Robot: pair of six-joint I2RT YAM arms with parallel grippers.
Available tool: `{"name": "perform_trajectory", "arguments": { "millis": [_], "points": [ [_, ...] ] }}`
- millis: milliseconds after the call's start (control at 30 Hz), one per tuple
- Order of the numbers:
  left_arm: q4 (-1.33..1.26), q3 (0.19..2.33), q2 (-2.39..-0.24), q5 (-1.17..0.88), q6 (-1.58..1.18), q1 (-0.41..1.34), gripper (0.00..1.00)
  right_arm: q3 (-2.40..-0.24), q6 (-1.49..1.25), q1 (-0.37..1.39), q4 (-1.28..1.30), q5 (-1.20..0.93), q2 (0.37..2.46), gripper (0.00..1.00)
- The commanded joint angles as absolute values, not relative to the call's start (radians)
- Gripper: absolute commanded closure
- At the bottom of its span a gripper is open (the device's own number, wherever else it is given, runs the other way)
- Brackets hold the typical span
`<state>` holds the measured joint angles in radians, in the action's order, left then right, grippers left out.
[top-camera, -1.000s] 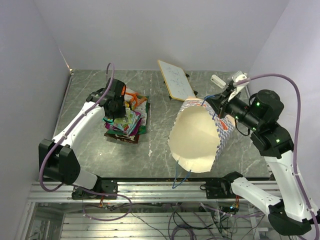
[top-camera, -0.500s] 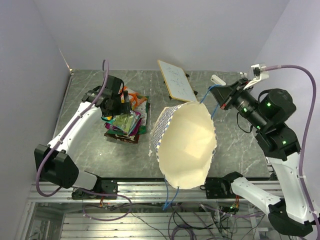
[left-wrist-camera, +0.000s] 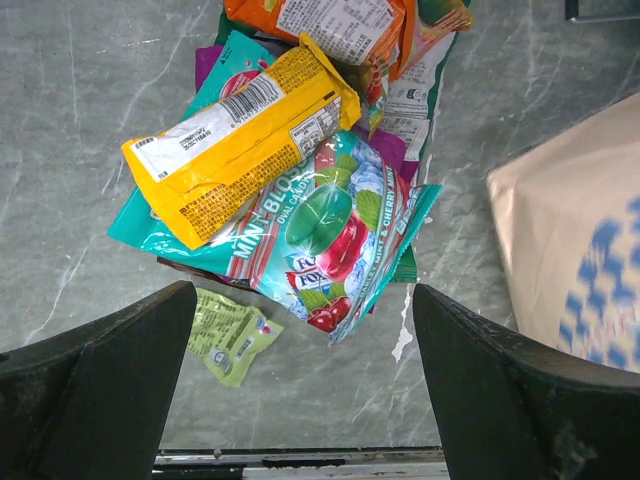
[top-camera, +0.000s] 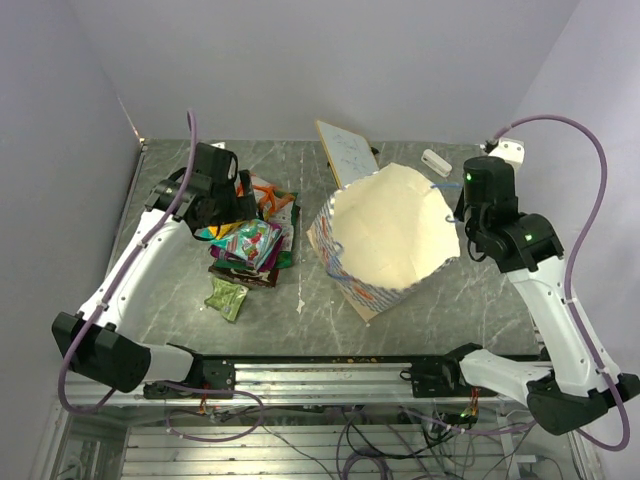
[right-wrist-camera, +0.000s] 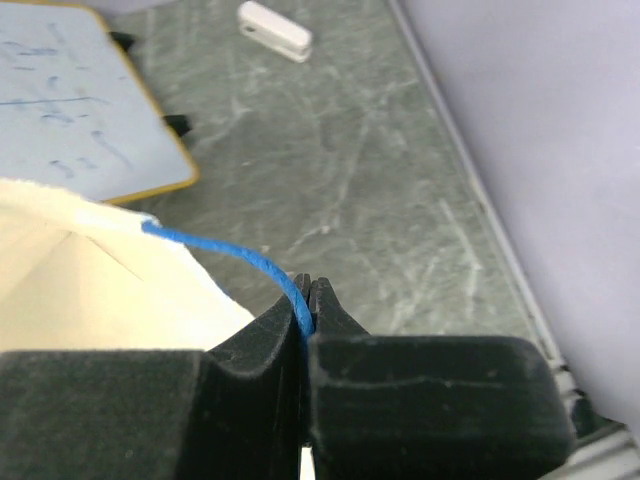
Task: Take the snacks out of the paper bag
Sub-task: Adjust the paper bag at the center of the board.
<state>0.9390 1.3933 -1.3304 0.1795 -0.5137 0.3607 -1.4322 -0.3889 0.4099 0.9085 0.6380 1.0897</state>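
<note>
The snacks (top-camera: 252, 240) lie heaped on the table left of centre. A yellow packet (left-wrist-camera: 235, 135) and a teal candy packet (left-wrist-camera: 325, 225) are on top, and one green packet (top-camera: 227, 297) lies apart in front. My left gripper (top-camera: 220, 205) hangs above the heap, open and empty (left-wrist-camera: 303, 300). The paper bag (top-camera: 390, 235) stands mouth up at centre right, its cream inside showing and its checkered wall (left-wrist-camera: 580, 250) beside the heap. My right gripper (top-camera: 461, 205) is shut on the bag's blue cord handle (right-wrist-camera: 220, 248), pinched at the fingertips (right-wrist-camera: 310, 290).
A flat white board (top-camera: 347, 155) with a wooden edge leans behind the bag, also seen from the right wrist (right-wrist-camera: 70, 110). A small white block (top-camera: 436, 161) lies at the back right. Walls close in on the left, back and right. A metal rail runs along the near edge.
The bag has swung from lying with its mouth toward the near edge to standing mouth up. The left gripper opened and rose off the heap. A green packet now lies in front of the pile.
</note>
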Motion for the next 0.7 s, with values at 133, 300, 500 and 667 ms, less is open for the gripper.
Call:
{"name": "perform_trajectory", "arguments": {
  "millis": [133, 300, 500, 667],
  "points": [
    [0.943, 1.407, -1.312, 0.106, -0.537, 0.351, 0.0, -1.48, -0.333, 0.407, 1.038, 0.884, 1.061, 1.0],
    [0.921, 1.439, -1.335, 0.017, -0.548, 0.351, 0.01, -1.442, -0.363, 0.405, 1.074, 0.89, 1.024, 1.0],
    [0.862, 1.48, -1.338, -0.072, -0.618, 0.351, 0.02, -1.417, -0.301, 0.405, 1.034, 0.835, 0.963, 1.0],
    [0.808, 1.515, -1.355, -0.14, -0.674, 0.351, 0.03, -1.408, -0.375, 0.405, 1.024, 0.727, 0.948, 0.93]
  ]
}}
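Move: The paper bag hangs by its blue handle from the right hand's shut fingers, its middle about 11 cm to that hand's left, 3 cm back and 16 cm below. The whiteboard lies some 24 cm ahead and 15 cm left, the white box 24 cm ahead and 4 cm right, both roughly 30 cm below. From the open left hand the bag's middle is about 32 cm right, 4 cm back and 7 cm lower. Keeping the handle pinched, the right hand draws the bag 5 cm back and right; the left drifts right, rising. ##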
